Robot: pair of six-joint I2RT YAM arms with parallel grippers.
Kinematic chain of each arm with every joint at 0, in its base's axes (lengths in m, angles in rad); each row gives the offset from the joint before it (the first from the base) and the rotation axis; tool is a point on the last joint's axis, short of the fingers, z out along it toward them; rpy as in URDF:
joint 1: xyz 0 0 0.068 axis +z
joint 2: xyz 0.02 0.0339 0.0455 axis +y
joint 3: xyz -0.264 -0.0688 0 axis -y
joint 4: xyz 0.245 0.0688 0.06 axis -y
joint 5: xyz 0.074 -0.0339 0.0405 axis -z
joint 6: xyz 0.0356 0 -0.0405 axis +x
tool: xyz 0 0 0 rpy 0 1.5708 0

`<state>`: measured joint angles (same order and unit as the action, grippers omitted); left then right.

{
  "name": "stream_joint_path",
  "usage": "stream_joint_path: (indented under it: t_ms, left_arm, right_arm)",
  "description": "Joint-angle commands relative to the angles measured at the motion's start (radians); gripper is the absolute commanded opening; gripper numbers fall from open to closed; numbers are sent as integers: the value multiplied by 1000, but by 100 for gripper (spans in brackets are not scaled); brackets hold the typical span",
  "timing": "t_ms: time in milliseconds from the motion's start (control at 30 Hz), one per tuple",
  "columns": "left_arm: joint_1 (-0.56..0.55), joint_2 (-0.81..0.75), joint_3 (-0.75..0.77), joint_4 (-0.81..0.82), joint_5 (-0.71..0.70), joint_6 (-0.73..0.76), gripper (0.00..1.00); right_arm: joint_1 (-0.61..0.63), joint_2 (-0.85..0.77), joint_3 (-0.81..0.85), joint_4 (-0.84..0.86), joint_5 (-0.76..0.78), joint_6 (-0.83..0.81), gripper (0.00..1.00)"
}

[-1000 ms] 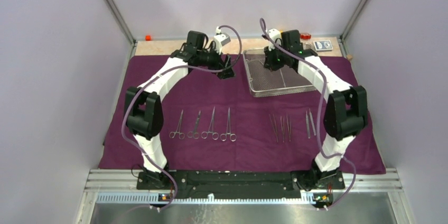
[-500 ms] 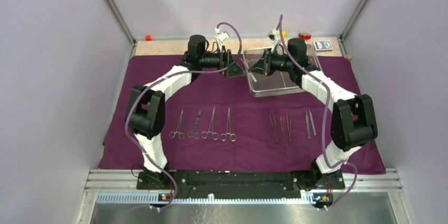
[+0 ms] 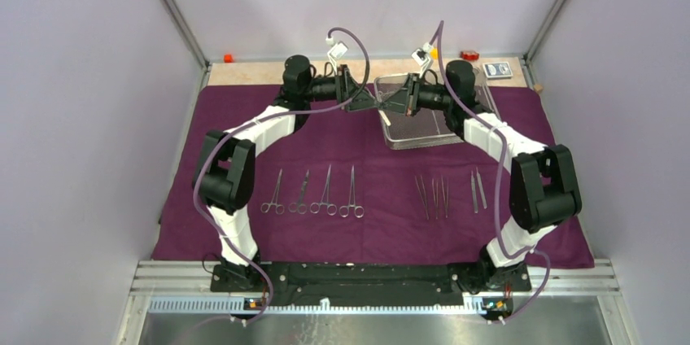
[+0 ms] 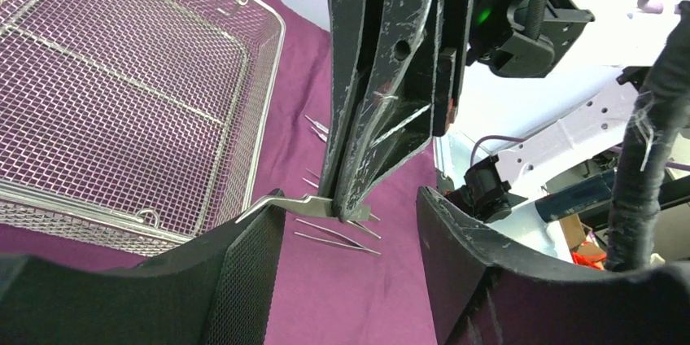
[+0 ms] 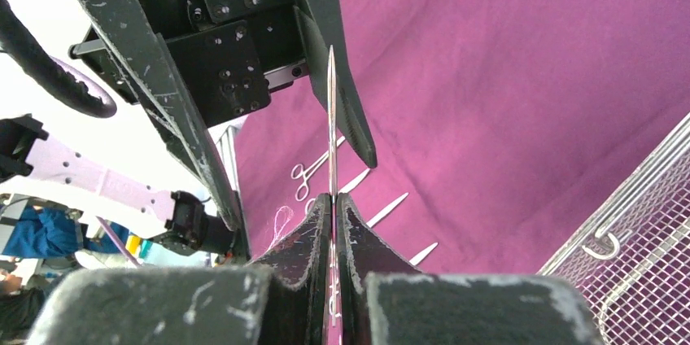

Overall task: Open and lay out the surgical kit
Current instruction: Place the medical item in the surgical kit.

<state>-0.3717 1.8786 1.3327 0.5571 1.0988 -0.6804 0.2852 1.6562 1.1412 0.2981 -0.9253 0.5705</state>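
Note:
The dark purple cloth point(image 3: 374, 231) lies spread flat, with the wire-mesh steel tray point(image 3: 431, 129) on its far right part. A row of ring-handled clamps point(image 3: 313, 194) lies on the near left and a row of tweezers point(image 3: 447, 194) on the near right. Above the tray's left edge the two grippers face each other. My right gripper point(image 5: 334, 198) is shut on one bent steel tweezers point(image 4: 305, 203), seen edge-on in the right wrist view point(image 5: 331, 117). My left gripper point(image 4: 348, 203) is open, its fingers point(image 4: 244, 280) on either side of that tweezers, whose tip touches the left one.
A blue-white card packet point(image 3: 498, 70) and a red block point(image 3: 469, 55) sit on the bare table strip behind the cloth at the back right. An orange block point(image 3: 229, 58) sits at the back left. Enclosure walls stand close on both sides.
The right gripper rose from the tray with the tweezers and turned toward the left gripper. The left gripper swung to meet it, and its jaws have narrowed around the tweezers.

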Motion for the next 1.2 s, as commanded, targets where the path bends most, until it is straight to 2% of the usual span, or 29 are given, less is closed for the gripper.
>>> stream_joint_path:
  t_ms: [0,200,400,633,733,867,933,1100,1167]
  left_arm:
    - [14,-7,-6,143,28,-78,64]
    - [16,16,0,156,35,-98,47]
    - [15,34,7,162,35,-111,35]
    - [15,42,23,122,12,-114,10]
    - [6,22,26,-13,-46,-40,0]
    - [-39,-27,47,-350,-234,138,0]
    - [-75,-55,33,-459,-336,181,0]
    - [-174,-109,-38,-638,-582,159,0]
    - [-211,-113,-60,-666,-613,132,0]
  right_arm:
    - [-4,-7,-10,85,-41,27,0]
    - [-4,-5,-25,109,-46,38,0]
    - [-4,1,-27,110,-48,41,0]
    - [-4,-4,-27,60,-35,2,0]
    - [-4,-32,-17,-28,10,-91,5]
    - [-7,-106,6,-199,92,-284,18]
    - [-18,-156,2,-265,130,-361,25]
    - [-80,-293,-56,-389,231,-493,30]
    - [-117,-350,-90,-409,269,-520,30]
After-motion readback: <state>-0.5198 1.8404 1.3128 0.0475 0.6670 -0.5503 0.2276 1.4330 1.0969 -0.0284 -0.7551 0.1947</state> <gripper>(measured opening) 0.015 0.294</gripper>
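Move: Just inside the left hand's half-open fingers, about 1 cm farther right, is the slim metal medical item, still pinched in the right fingertips. The tray's middle is roughly 9 cm ahead of the left hand, 15 cm right and 24 cm below; the tweezers lie 15 cm back and 14 cm right, the row of scissors 13 cm back and 17 cm left, both some 25 cm below. From the right hand, the left fingers' grasp point is about 2 cm left. Taking over the item in mid-air, the left hand all but stays put while its fingers close fully on the metal. The right fingers then open part way and let go; that hand first dips 2–3 cm, then draws off about 5 cm to the right over the tray and rises again. The left hand, keeping its pinch, sinks about 8 cm, ending slightly back and to the right, and turns some 25 degrees. ##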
